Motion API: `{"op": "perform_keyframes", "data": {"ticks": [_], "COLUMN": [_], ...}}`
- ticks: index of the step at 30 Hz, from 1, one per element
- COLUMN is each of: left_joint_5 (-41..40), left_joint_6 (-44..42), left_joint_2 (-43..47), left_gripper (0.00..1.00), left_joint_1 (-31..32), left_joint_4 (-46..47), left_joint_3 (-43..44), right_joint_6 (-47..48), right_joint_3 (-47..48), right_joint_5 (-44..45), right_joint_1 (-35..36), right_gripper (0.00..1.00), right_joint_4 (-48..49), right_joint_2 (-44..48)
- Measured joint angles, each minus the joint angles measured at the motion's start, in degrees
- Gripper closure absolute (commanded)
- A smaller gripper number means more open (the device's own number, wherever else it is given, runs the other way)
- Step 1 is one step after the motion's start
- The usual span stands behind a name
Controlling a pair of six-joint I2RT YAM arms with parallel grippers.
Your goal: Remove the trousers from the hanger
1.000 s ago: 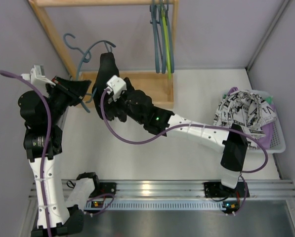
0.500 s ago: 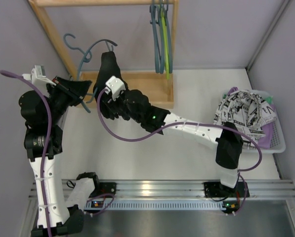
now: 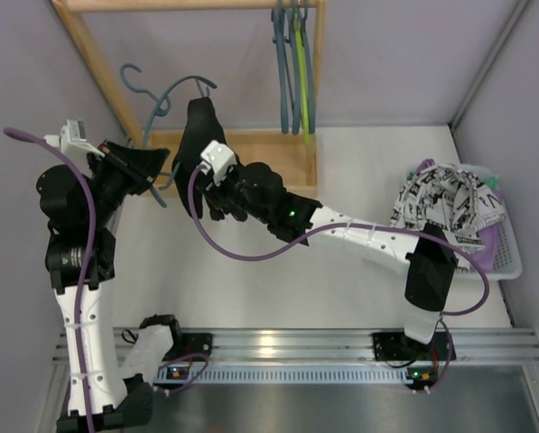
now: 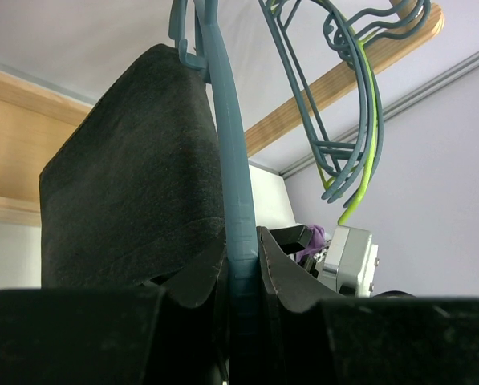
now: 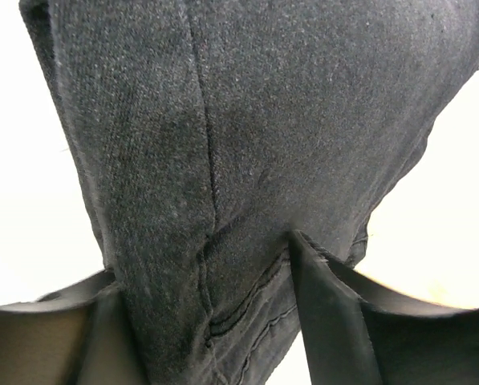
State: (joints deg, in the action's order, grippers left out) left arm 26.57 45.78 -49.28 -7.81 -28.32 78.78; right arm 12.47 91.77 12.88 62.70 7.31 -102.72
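Note:
Black trousers (image 3: 197, 122) hang from a teal hanger (image 3: 165, 95) in front of the wooden rack. My left gripper (image 3: 156, 167) is shut on the hanger's arm (image 4: 231, 184), which runs up between its fingers (image 4: 283, 269), with the black trousers (image 4: 135, 184) draped to the left. My right gripper (image 3: 199, 180) is half open and closing on the lower part of the black trousers (image 5: 247, 120). The cloth fills the gap between its fingers (image 5: 327, 313). White printed trousers (image 3: 445, 207) and purple trousers (image 3: 490, 244) lie in the basket at the right.
The wooden rack (image 3: 269, 153) stands at the back, with spare teal and green hangers (image 3: 296, 72) on its rail. A pale basket (image 3: 508, 262) sits at the right wall. Grey walls close in on both sides.
My right gripper is closing from wide open onto the black trousers and has drawn slightly back toward the right. The left gripper still holds the hanger in place.

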Motion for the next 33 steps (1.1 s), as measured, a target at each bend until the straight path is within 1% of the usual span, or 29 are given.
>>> {"op": "perform_keyframes", "data": {"ticks": [2,3,5,6,10,15,22,33], "left_joint_5": [0.0,0.0,0.0,0.0,0.1,0.2,-0.3,-0.7], "left_joint_6": [0.0,0.0,0.1,0.2,0.4,0.6,0.6,-0.3], "left_joint_2": [0.0,0.0,0.0,0.0,0.0,0.6,2.6,2.1], "left_gripper": [1.00,1.00,1.00,1.00,1.00,1.00,1.00,1.00], "left_joint_1": [0.0,0.0,0.0,0.0,0.0,0.0,0.0,0.0], "left_joint_4": [0.0,0.0,0.0,0.0,0.1,1.5,3.5,3.5], "left_joint_3": [0.0,0.0,-0.1,-0.2,-0.5,-1.4,-5.5,-13.5], "right_joint_6": [0.0,0.0,0.4,0.4,0.5,0.5,0.3,-0.2], "right_joint_3": [0.0,0.0,0.0,0.1,1.0,4.3,6.6,8.0], "right_joint_5": [-0.3,-0.4,-0.6,-0.6,-0.5,-0.6,-0.5,-0.3], "right_joint_1": [-0.2,-0.3,-0.3,-0.4,-0.5,-0.7,-0.7,-0.8], "right_gripper": [0.56,0.71,0.89,1.00,1.00,1.00,1.00,1.00], "right_joint_4": [0.0,0.0,0.0,-0.1,-1.0,-2.9,-3.7,-7.3], "right_joint_2": [0.0,0.0,0.0,0.0,-0.1,-0.1,0.0,0.7]}}
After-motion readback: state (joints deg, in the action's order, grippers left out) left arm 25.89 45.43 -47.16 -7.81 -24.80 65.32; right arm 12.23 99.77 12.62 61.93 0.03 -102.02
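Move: Between the right hand's half-open fingers lies a fold of the black trousers; their middle is about 3 cm ahead, 3 cm left and 2 cm above. The middle of the hanger they hang on is some 5 cm ahead, 4 cm left and 9 cm above; the empty hangers hang roughly 15 cm ahead, 14 cm right and 12 cm higher. From the left hand, which already holds the blue hanger, the trousers' middle is about 6 cm ahead, 7 cm right and 8 cm below. Closing on the fold, the right fingers pinch the black cloth, then carry it about 4 cm up towards the hanger, with hardly any turn. The left hand keeps its grip on the hanger and stays nearly still until the cloth is up, then lowers the hanger some 7 cm, easing 2 cm forward and tipping slightly nose-down. ##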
